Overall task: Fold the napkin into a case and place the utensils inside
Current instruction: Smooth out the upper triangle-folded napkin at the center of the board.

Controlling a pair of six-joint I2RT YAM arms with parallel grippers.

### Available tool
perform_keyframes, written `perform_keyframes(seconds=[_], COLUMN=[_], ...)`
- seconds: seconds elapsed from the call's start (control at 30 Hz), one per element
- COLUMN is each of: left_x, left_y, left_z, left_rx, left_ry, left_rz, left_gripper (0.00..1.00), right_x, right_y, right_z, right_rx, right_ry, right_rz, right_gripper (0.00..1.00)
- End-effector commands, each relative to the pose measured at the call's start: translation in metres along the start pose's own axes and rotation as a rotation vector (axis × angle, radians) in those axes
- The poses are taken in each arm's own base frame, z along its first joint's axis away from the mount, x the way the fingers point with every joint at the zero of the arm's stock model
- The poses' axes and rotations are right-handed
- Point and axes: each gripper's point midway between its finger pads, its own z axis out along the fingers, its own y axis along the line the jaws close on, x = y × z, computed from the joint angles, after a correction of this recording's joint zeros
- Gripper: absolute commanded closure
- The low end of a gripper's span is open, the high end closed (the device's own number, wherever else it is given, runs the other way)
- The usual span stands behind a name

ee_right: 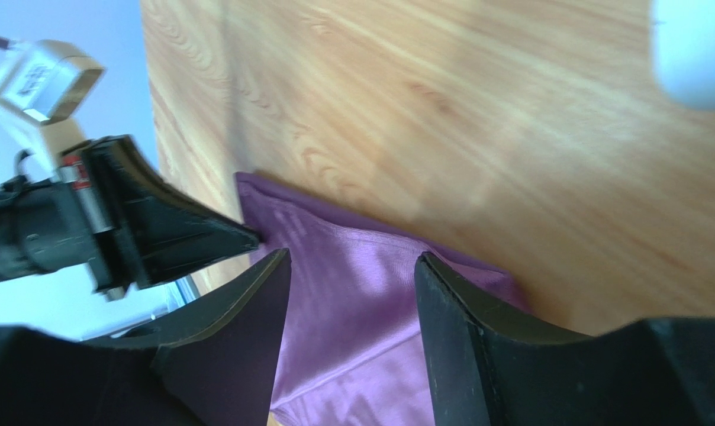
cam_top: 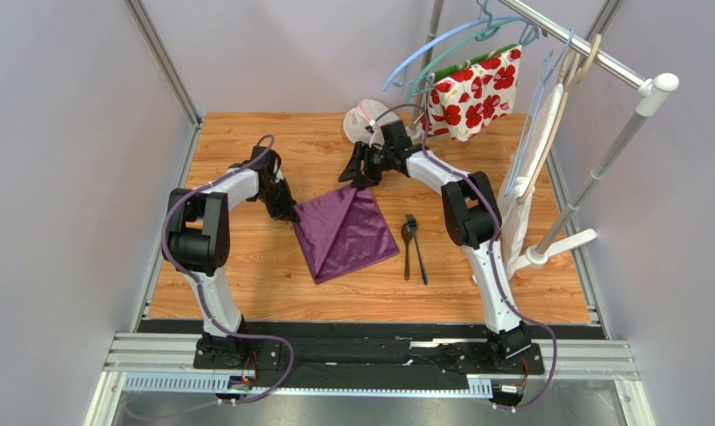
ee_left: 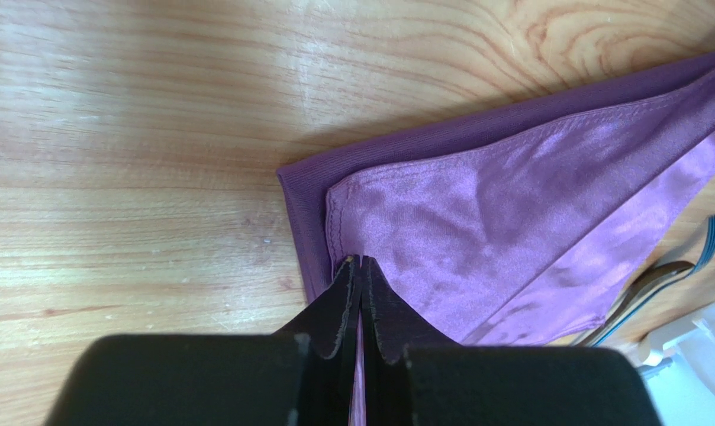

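Observation:
The dark purple napkin [cam_top: 345, 232] lies folded on the wooden table, with a shiny upper layer over a matte lower one [ee_left: 512, 204]. My left gripper [cam_top: 290, 213] sits at its left corner, shut on the upper layer's edge [ee_left: 361, 262]; a sliver of purple shows between the jaws. My right gripper [cam_top: 357, 176] hovers at the far corner, open, its fingers straddling the cloth [ee_right: 352, 257] without pinching it. The two utensils [cam_top: 413, 248] lie side by side just right of the napkin, spoon [cam_top: 406, 235] on the left; their handles also show in the left wrist view [ee_left: 663, 284].
A white mesh pouch [cam_top: 365, 122] lies at the back behind my right gripper. A white cloth with red flowers [cam_top: 473, 93] and several hangers hang from a clothes rack [cam_top: 601, 177] on the right, whose white foot [cam_top: 561, 247] rests on the table.

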Motion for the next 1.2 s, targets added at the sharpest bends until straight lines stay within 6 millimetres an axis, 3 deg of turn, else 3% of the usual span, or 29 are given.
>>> perform_keyframes(seconds=[0.0, 0.2, 0.37, 0.47, 0.57, 0.63, 0.67, 0.8, 0.83, 1.0, 1.03, 1.1, 1.13, 1.17], left_x=[-0.016, -0.014, -0.014, -0.015, -0.016, -0.017, -0.019, -0.025, -0.027, -0.039, -0.040, -0.045, -0.046, -0.050], left_y=[-0.001, 0.000, -0.005, -0.012, -0.019, -0.025, -0.025, -0.029, -0.029, -0.033, -0.033, -0.030, -0.029, -0.030], left_z=[-0.007, -0.006, -0.011, -0.025, -0.043, -0.053, -0.057, -0.067, -0.066, -0.056, -0.055, -0.048, -0.046, -0.043], left_rx=[-0.032, -0.032, -0.001, 0.025, 0.052, 0.083, 0.092, 0.142, 0.156, 0.193, 0.193, 0.165, 0.158, 0.155], left_ry=[-0.021, -0.012, -0.022, -0.060, -0.097, -0.114, -0.119, -0.128, -0.119, -0.071, -0.060, -0.046, -0.042, -0.041], left_rz=[-0.006, -0.002, 0.016, 0.031, 0.042, 0.045, 0.041, 0.033, 0.031, 0.030, 0.029, 0.019, 0.018, 0.020], left_gripper=[0.96, 0.96, 0.96, 0.94, 0.85, 0.77, 0.75, 0.65, 0.65, 0.64, 0.64, 0.64, 0.64, 0.64], right_x=[-0.018, -0.032, -0.039, -0.041, -0.037, -0.030, -0.026, -0.005, 0.002, 0.044, 0.058, 0.072, 0.084, 0.093], right_y=[-0.014, -0.018, 0.006, 0.025, 0.040, 0.038, 0.042, 0.058, 0.053, 0.068, 0.084, 0.084, 0.095, 0.095], right_z=[0.005, 0.003, -0.010, -0.022, -0.033, -0.039, -0.041, -0.056, -0.057, -0.065, -0.065, -0.067, -0.065, -0.066], right_rx=[-0.010, -0.013, -0.046, -0.039, 0.003, 0.067, 0.083, 0.177, 0.225, 0.398, 0.403, 0.485, 0.495, 0.526], right_ry=[-0.034, -0.056, -0.066, -0.072, -0.069, -0.056, -0.052, -0.033, -0.031, 0.002, 0.015, 0.030, 0.043, 0.062], right_rz=[0.009, 0.012, 0.001, -0.025, -0.051, -0.062, -0.076, -0.152, -0.160, -0.305, -0.374, -0.430, -0.486, -0.507], right_gripper=[0.43, 0.43, 0.39, 0.36, 0.33, 0.31, 0.24, 0.17, 0.17, 0.18, 0.18, 0.20, 0.21, 0.22])
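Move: The left hand's closed fingertips are on the folded napkin's left edge, with its far-left corner some 3 cm ahead and 1 cm left; the napkin's middle is about 12 cm right and 5 back, 1 below. From the right hand that middle lies roughly 13 cm back, 2 left and 3 below, the far-right corner 1 cm back and 4 right, the spoon 18 back and 13 right, the white mesh bag 16 ahead and 4 right. Shut fingertips of the left hand keep touching the napkin's left edge, then lift clear about 6 cm, part, and drift forward some 3 cm. The right hand, at the far edge, sinks slightly and eases forward 2.5 cm, then swings back about 12 cm over the napkin while rising 8, its fingers opening wider and tipping down some 25 degrees. ##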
